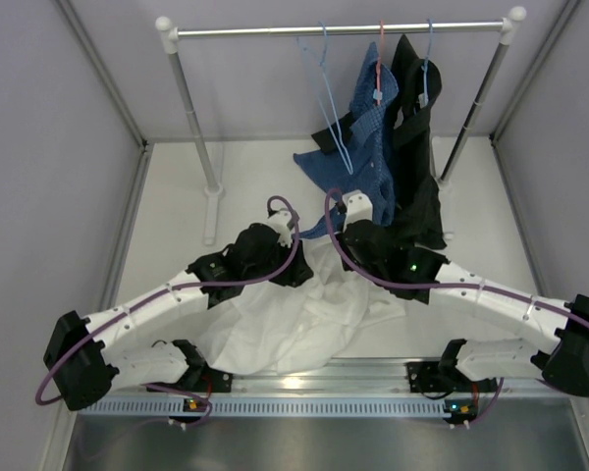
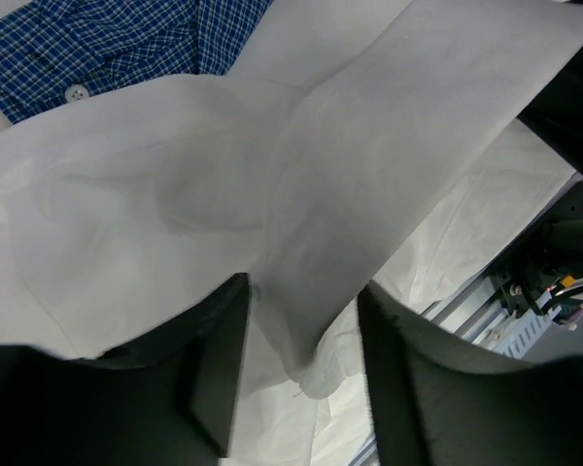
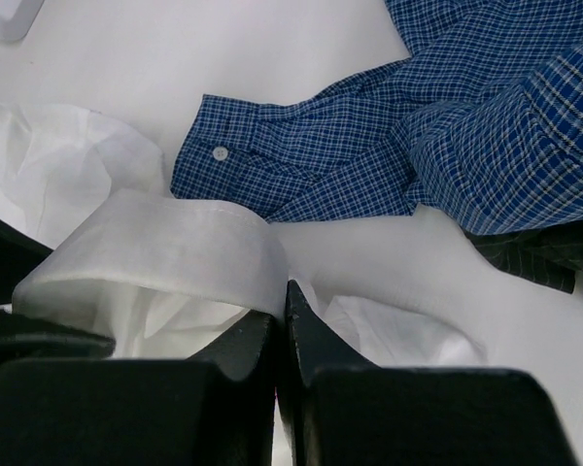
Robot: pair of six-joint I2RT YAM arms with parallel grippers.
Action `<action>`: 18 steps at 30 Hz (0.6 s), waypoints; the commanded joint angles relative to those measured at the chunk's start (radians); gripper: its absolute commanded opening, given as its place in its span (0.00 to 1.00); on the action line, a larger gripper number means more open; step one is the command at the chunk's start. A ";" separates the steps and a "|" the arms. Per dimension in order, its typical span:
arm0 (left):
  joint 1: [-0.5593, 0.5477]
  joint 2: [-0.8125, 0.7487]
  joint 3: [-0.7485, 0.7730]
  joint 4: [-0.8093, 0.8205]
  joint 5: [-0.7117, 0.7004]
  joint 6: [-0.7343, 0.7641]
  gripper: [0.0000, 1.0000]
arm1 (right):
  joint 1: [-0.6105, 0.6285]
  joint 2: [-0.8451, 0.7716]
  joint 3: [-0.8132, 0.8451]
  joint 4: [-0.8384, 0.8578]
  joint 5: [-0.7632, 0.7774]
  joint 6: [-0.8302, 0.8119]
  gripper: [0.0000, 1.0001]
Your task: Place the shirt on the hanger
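Note:
The white shirt (image 1: pixel 294 319) lies crumpled on the table between the two arms. My right gripper (image 3: pixel 284 291) is shut on a stiff white band of the shirt (image 3: pixel 155 252), pinched at the fingertips and lifted off the table. My left gripper (image 2: pixel 303 291) stands open, and a fold of the shirt (image 2: pixel 175 194) hangs loose between its fingers (image 2: pixel 223 349). In the top view both grippers, left (image 1: pixel 285 235) and right (image 1: pixel 358 211), sit close together at the shirt's far edge. The light-blue hanger (image 1: pixel 326 98) hangs bare on the rail, behind them.
A blue checked shirt (image 1: pixel 368 147) on a red hanger and a black garment (image 1: pixel 417 147) on a darker blue hanger hang from the rail (image 1: pixel 275 31), trailing onto the table. The checked sleeve (image 3: pixel 301 175) lies just beyond my right gripper. The rack's left post (image 1: pixel 196 128) stands at the back left.

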 commanded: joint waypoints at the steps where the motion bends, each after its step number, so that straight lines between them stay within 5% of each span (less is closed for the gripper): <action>1: 0.000 0.005 0.007 0.081 0.007 0.032 0.45 | -0.022 0.001 0.009 0.013 -0.027 0.003 0.00; 4: 0.000 0.004 0.004 0.080 -0.007 0.043 0.31 | -0.023 0.004 0.009 0.013 -0.032 -0.001 0.00; 8: 0.000 -0.011 0.007 0.072 -0.004 0.055 0.00 | -0.028 0.010 0.007 0.015 -0.053 -0.003 0.00; 18: 0.000 -0.102 0.145 -0.135 0.021 0.129 0.00 | -0.080 0.005 0.070 0.017 -0.202 -0.021 0.06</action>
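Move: A fold of the white shirt already lies between the left gripper's open fingers, about 1 cm ahead of their midpoint, 1 cm to the right and 1 cm below. The pinched edge in the right gripper is roughly 10 cm right, 4 cm ahead and 4 cm higher. On the table, the plaid cuff lies about 10 cm ahead, 1 cm left and some 13 cm below. From the right gripper, that white fold is roughly 4 cm back, 9 cm left and 5 cm lower. Shut the left gripper from about half open onto the white fold while holding the hand nearly in place, then raise the pinched cloth about 3 cm, tilting the fingers up some 5 degrees. Keep the right gripper's pinch on its edge almost where it is, letting that hand only turn slightly counter-clockwise. ##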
